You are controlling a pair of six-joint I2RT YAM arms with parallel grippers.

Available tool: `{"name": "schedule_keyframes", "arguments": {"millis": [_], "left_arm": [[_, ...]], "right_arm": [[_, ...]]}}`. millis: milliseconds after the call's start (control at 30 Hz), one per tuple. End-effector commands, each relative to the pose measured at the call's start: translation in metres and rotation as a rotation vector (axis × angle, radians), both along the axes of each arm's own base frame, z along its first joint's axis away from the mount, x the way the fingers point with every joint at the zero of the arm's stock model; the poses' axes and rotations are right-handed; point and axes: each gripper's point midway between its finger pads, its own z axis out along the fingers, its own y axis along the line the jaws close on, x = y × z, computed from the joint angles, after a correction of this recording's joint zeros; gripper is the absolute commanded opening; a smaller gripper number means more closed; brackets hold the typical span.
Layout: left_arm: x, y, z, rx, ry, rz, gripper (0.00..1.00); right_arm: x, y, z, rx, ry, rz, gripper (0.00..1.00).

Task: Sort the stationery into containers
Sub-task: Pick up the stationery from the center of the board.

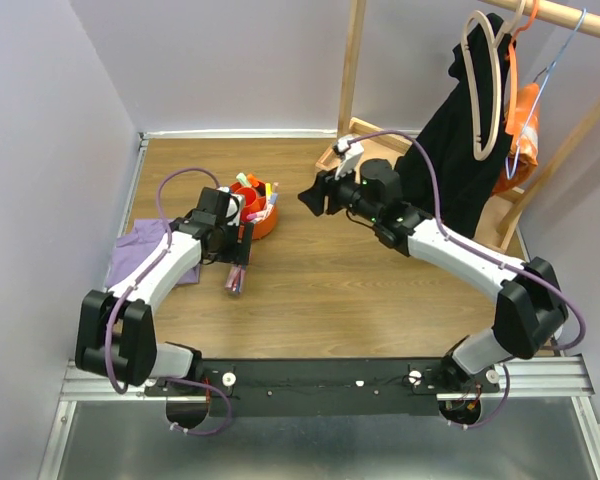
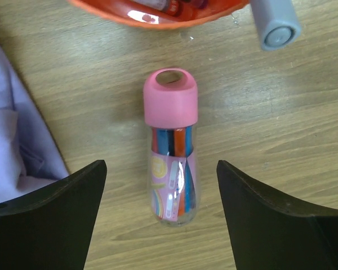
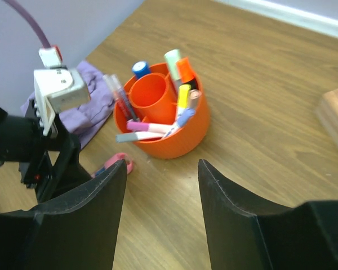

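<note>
A clear tube with a pink cap (image 2: 172, 163) lies flat on the wooden table (image 1: 330, 290), its cap pointing at the orange tub (image 2: 158, 21). My left gripper (image 2: 161, 169) is open and low over the tube. Its fingers (image 2: 73, 197) stand on either side of the tube's lower half without touching it. From above, the tube (image 1: 236, 277) lies just in front of the tub (image 1: 265, 228). The tub (image 3: 186, 138) holds several markers and highlighters (image 3: 152, 127), and a grey marker end (image 2: 276, 25) juts over its rim. My right gripper (image 3: 162, 166) hangs open and empty to the tub's right.
A folded purple cloth (image 1: 140, 255) lies left of the tube, close to my left finger. A wooden rack base (image 1: 345, 150) and a black garment on hangers (image 1: 460, 150) stand at the back right. Walls close in the left and back sides.
</note>
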Motion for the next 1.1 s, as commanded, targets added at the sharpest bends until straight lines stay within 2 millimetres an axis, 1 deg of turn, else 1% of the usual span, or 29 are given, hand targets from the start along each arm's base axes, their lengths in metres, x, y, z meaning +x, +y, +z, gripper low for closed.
{"name": "schedule_keyframes", "arguments": {"millis": [0,33,100,133,167,233,333,433,467,533,633,667,733,767,933,1000,1067], "left_arm": [[0.013,-0.012,-0.002,0.045,-0.018,-0.064,0.85],[0.013,-0.017,-0.004,0.053,-0.023,-0.084,0.84],[0.014,-0.022,-0.012,0.064,-0.006,-0.11,0.82],[0.017,-0.02,-0.013,0.089,-0.015,-0.105,0.81],[0.017,-0.023,-0.018,0.098,-0.006,-0.119,0.79],[0.018,-0.025,-0.022,0.113,-0.001,-0.129,0.77],[0.018,-0.021,-0.03,0.152,0.015,-0.132,0.74],[0.014,-0.019,-0.036,0.167,0.036,-0.134,0.69],[0.013,-0.02,-0.037,0.167,0.041,-0.137,0.66],[0.012,-0.021,-0.039,0.167,0.049,-0.14,0.64],[0.012,-0.023,-0.043,0.163,0.066,-0.141,0.58],[0.011,-0.024,-0.044,0.161,0.074,-0.14,0.54],[0.01,-0.026,-0.046,0.155,0.087,-0.147,0.51],[0.01,-0.026,-0.049,0.161,0.097,-0.15,0.51],[0.011,-0.029,-0.057,0.164,0.113,-0.148,0.51],[0.009,-0.035,-0.06,0.156,0.123,-0.169,0.54],[0.006,-0.041,-0.061,0.144,0.128,-0.187,0.59]], "right_arm": [[0.017,-0.041,0.011,0.016,-0.034,-0.121,0.62],[0.022,-0.05,0.012,0.02,-0.032,-0.141,0.61],[0.024,-0.06,0.011,0.025,-0.028,-0.161,0.62],[0.028,-0.068,0.011,0.025,-0.029,-0.178,0.62],[0.028,-0.071,0.008,0.023,-0.023,-0.185,0.61],[0.031,-0.081,0.01,0.028,-0.027,-0.205,0.62],[0.032,-0.089,0.01,0.032,-0.026,-0.223,0.61],[0.033,-0.093,0.009,0.034,-0.021,-0.231,0.61],[0.034,-0.094,0.008,0.034,-0.02,-0.231,0.62],[0.035,-0.095,0.008,0.034,-0.017,-0.235,0.61],[0.038,-0.095,0.008,0.036,-0.016,-0.235,0.62],[0.039,-0.095,0.007,0.036,-0.012,-0.236,0.61],[0.04,-0.095,0.008,0.034,-0.014,-0.235,0.61],[0.042,-0.094,0.01,0.036,-0.016,-0.235,0.62],[0.046,-0.093,0.009,0.033,-0.017,-0.236,0.61],[0.046,-0.093,0.008,0.032,-0.015,-0.235,0.61],[0.047,-0.096,0.006,0.026,-0.015,-0.238,0.62]]}}
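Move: The pink-capped stationery bottle lies nearly under the left hand's open fingers, about 1 cm back, 2 cm right and 5 cm below. From that hand the orange organizer stands about 13 cm ahead and 4 cm right, some 4 cm below; the purple cloth lies around 3 cm ahead, 17 cm left and 7 cm lower. From the right hand the bottle is about 10 cm back, 19 cm left and 21 cm below. Left hand sinks about 5 cm, drifting right, and pinches the bottle; right hand retreats rightwards some 9 cm. ##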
